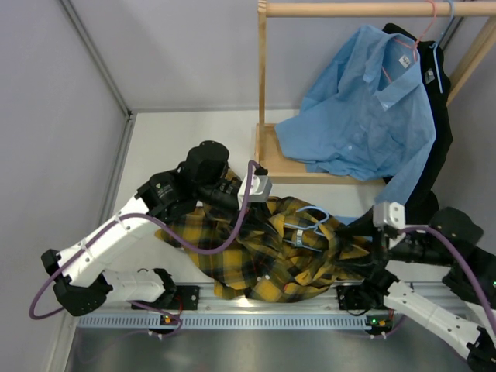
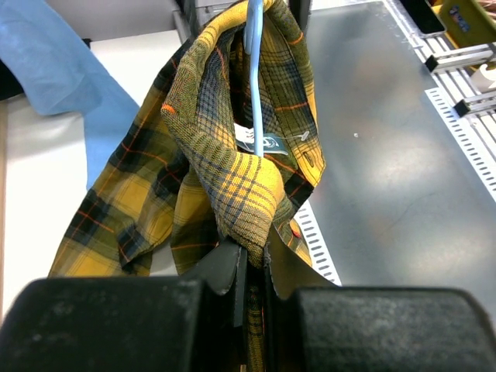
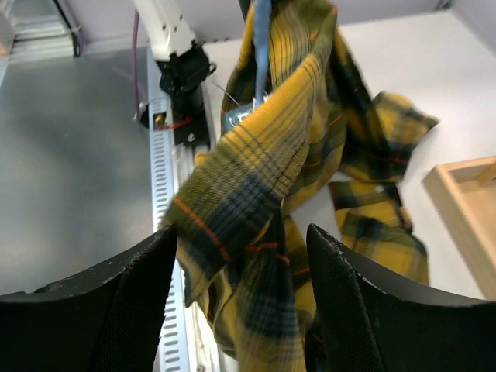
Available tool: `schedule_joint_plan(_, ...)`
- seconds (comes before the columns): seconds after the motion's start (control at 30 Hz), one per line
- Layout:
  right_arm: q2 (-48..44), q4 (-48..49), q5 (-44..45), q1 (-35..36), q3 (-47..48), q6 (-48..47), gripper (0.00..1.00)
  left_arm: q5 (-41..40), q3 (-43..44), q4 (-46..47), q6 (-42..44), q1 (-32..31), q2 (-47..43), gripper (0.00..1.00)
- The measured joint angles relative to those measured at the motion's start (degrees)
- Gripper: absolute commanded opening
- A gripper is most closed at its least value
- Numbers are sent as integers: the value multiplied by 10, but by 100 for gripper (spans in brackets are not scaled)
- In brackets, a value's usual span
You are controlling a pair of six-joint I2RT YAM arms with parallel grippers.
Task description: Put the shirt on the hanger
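Note:
The yellow-and-black plaid shirt (image 1: pixel 271 260) lies bunched between the two arms, partly lifted. The pale-blue hanger (image 1: pixel 310 221) sits in its folds near the collar. My left gripper (image 2: pixel 256 260) is shut on a fold of the shirt (image 2: pixel 232 178); the hanger's bar (image 2: pixel 254 70) runs up through the fabric above it, beside a small white label (image 2: pixel 256 139). My right gripper (image 3: pixel 242 263) stands open, with a hanging fold of the shirt (image 3: pixel 248 178) between its fingers (image 3: pixel 139 294) but not pinched. The hanger (image 3: pixel 262 46) rises behind that fold.
A wooden rack (image 1: pixel 262 93) stands at the back right, with a light-blue shirt (image 1: pixel 364 108) on a pink-red hanger (image 1: pixel 411 46) and a black garment (image 1: pixel 438 116) behind it. The rack's wooden base (image 3: pixel 465 209) lies behind the plaid shirt. A slotted rail (image 1: pixel 256 318) runs along the near edge.

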Motion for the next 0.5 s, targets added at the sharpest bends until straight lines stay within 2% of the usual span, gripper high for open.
schedule_joint_plan(0.07,23,5,-17,0,-17,0,63,9,0,-1,0,0,0,0)
schedule_joint_plan(0.17,51,17,-38,0,-39,2,54,17,0,-1,0,1,1,0)
schedule_joint_plan(0.2,57,27,-46,0,-45,5,43,17,0,-1,0,1,2,0)
schedule_joint_plan(0.27,63,55,-55,0,-54,11,27,17,0,-1,-1,1,3,0)
schedule_joint_plan(0.3,64,66,-54,0,-57,17,15,17,0,-1,-1,1,4,0)
schedule_joint_plan(0.37,61,94,-40,0,-63,33,8,14,0,-1,-1,2,6,0)
schedule_joint_plan(0.47,49,122,-16,0,-71,57,6,3,0,0,-3,4,7,0)
schedule_joint_plan(0.5,44,126,-14,0,-73,61,1,1,0,1,-3,4,7,0)
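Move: The loose plaid edge of the shirt opening lies about 3 cm to the left of my open right hand, some 2 cm ahead and 2 cm lower. The middle of the blue hanger, roughly at hand height, is about 7 cm to the left of that hand and 3 cm ahead; the shirt's neck label is some 8 cm left, 2 cm ahead and 2 cm below it. From my left hand, the edge is about 10 cm to the right, 2 cm back and slightly lower. I drive my right hand to the left and a little forward, about 4 cm across, dipping some 3 cm towards the loose shirt edge and then coming up about 2 cm as the wide-open fingers close and pinch the plaid cloth. My left hand stays nearly still, keeping its pinch on the other side of the shirt around the hanger. ##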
